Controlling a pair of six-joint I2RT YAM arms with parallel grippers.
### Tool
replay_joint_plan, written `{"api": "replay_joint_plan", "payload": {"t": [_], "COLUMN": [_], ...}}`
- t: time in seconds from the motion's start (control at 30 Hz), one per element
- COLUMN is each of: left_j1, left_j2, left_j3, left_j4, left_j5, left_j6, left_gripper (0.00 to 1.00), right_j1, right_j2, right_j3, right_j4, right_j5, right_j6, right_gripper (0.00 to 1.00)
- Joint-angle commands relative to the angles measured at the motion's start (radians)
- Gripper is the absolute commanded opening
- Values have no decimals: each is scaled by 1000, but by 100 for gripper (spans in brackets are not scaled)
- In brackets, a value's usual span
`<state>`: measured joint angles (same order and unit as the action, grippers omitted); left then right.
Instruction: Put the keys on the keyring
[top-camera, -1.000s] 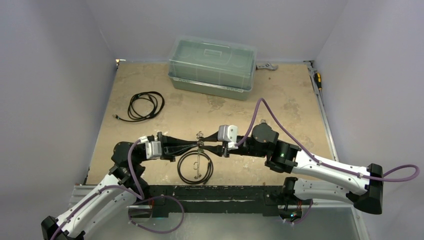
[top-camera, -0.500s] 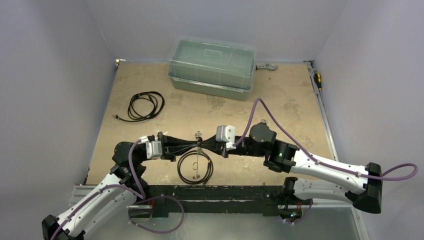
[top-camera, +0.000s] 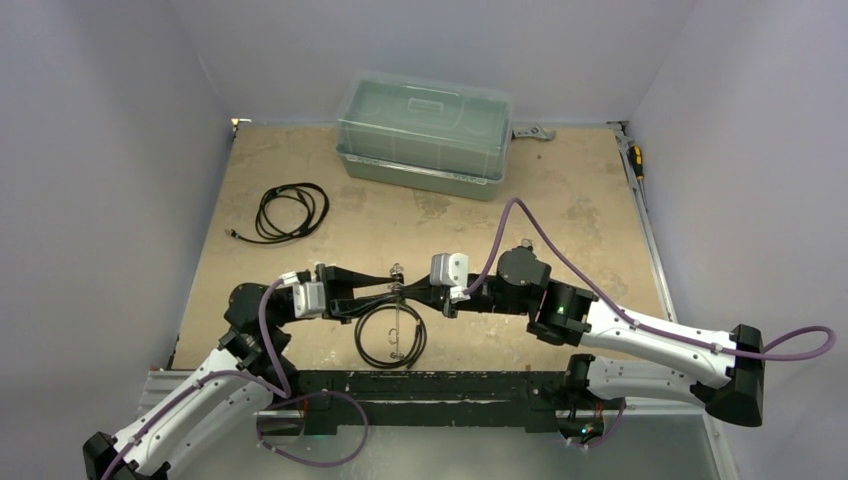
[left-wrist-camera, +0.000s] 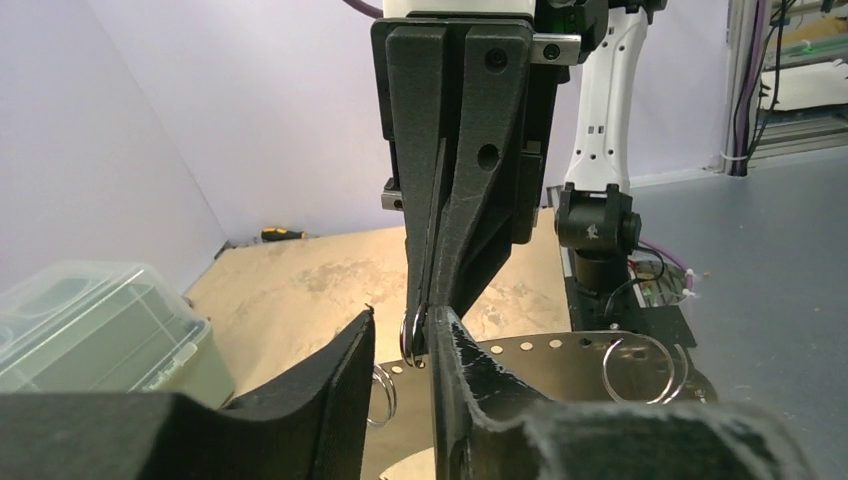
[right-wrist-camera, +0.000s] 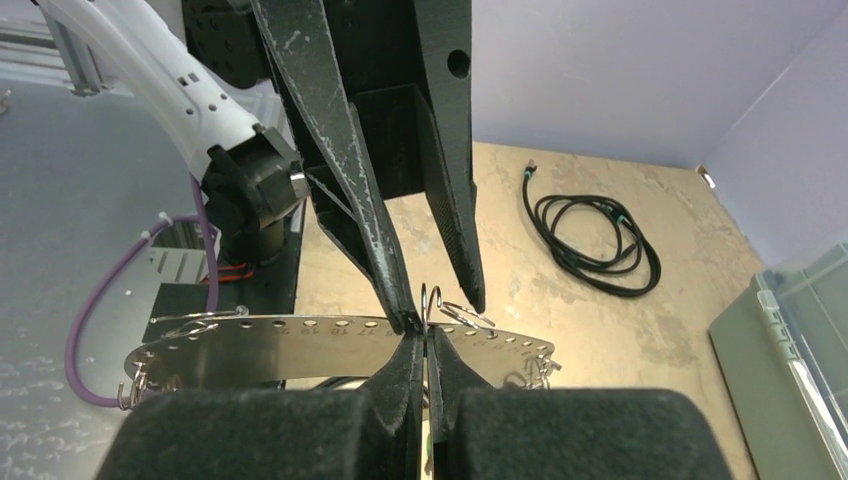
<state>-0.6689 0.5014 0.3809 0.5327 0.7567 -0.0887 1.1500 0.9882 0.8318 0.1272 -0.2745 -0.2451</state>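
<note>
My two grippers meet tip to tip over the near middle of the table. My right gripper is shut on a small silvery split ring, which stands up between its pads; a speck of green shows low in the gap. My left gripper is open a little, and the same ring sits against its right finger. The keyring shows as a curved silvery band with a row of holes just behind the fingertips, with more small rings hooked on it. In the top view it shows as a thin, straight strip.
A clear lidded plastic box stands at the back. A coiled black cable lies at the left. A grey spanner and a screwdriver lie at the far right edge. Purple-grey walls close in both sides.
My left gripper's jaws have parted from shut. My right gripper has closed onto the split ring and shifted slightly left.
</note>
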Motion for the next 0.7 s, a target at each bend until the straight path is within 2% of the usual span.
{"api": "replay_joint_plan", "payload": {"t": [0.0,0.17,0.33,0.37,0.43,0.57,0.67], "left_j1": [-3,-3,-3,-3,-4,-4,-3], "left_j2": [-40,-88,-126,-135,-150,-147,-116], "left_j3": [52,99,144,150,159,206,252], "left_j4": [-128,-288,-413,-427,-447,-506,-574], "left_j5": [-22,-111,-268,-305,-390,-611,-683], "left_j6": [55,128,152,146,112,-30,-114], "left_gripper": [30,38,46,50,68,86,94], "right_j1": [1,1,2,3,4,4,4], "right_j2": [-22,-26,-25,-25,-24,-14,3], "right_j3": [11,3,-15,-18,-24,-24,-15], "right_j4": [69,80,103,108,122,153,165], "right_j5": [31,69,142,160,208,366,486], "right_j6": [-21,-29,-35,-36,-33,-13,24], "right_gripper": [0,0,0,0,0,0,0]}}
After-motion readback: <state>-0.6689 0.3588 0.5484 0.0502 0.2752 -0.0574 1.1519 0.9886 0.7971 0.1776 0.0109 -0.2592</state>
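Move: The small wire ring of the keyring, pinched in the right fingertips, sits about 1 cm to the right of the left hand point, level with it, between the parted left fingertips. From the right hand the ring lies about 1 cm left. The keyring's curved metal band hangs with its middle some 5 cm back from the right hand and 3 cm lower; a black cable coil lies on the table roughly 30 cm below, perhaps 2 cm left. Spread the left gripper wide to clear the ring and draw it away to the left, then equally forward, about 5 cm each way, rising slightly and swinging its fingers some 25 degrees counter-clockwise. Keep the right fingers shut on the ring and carry it about 5 cm forward with a little drift right, turning about 15 degrees clockwise. ##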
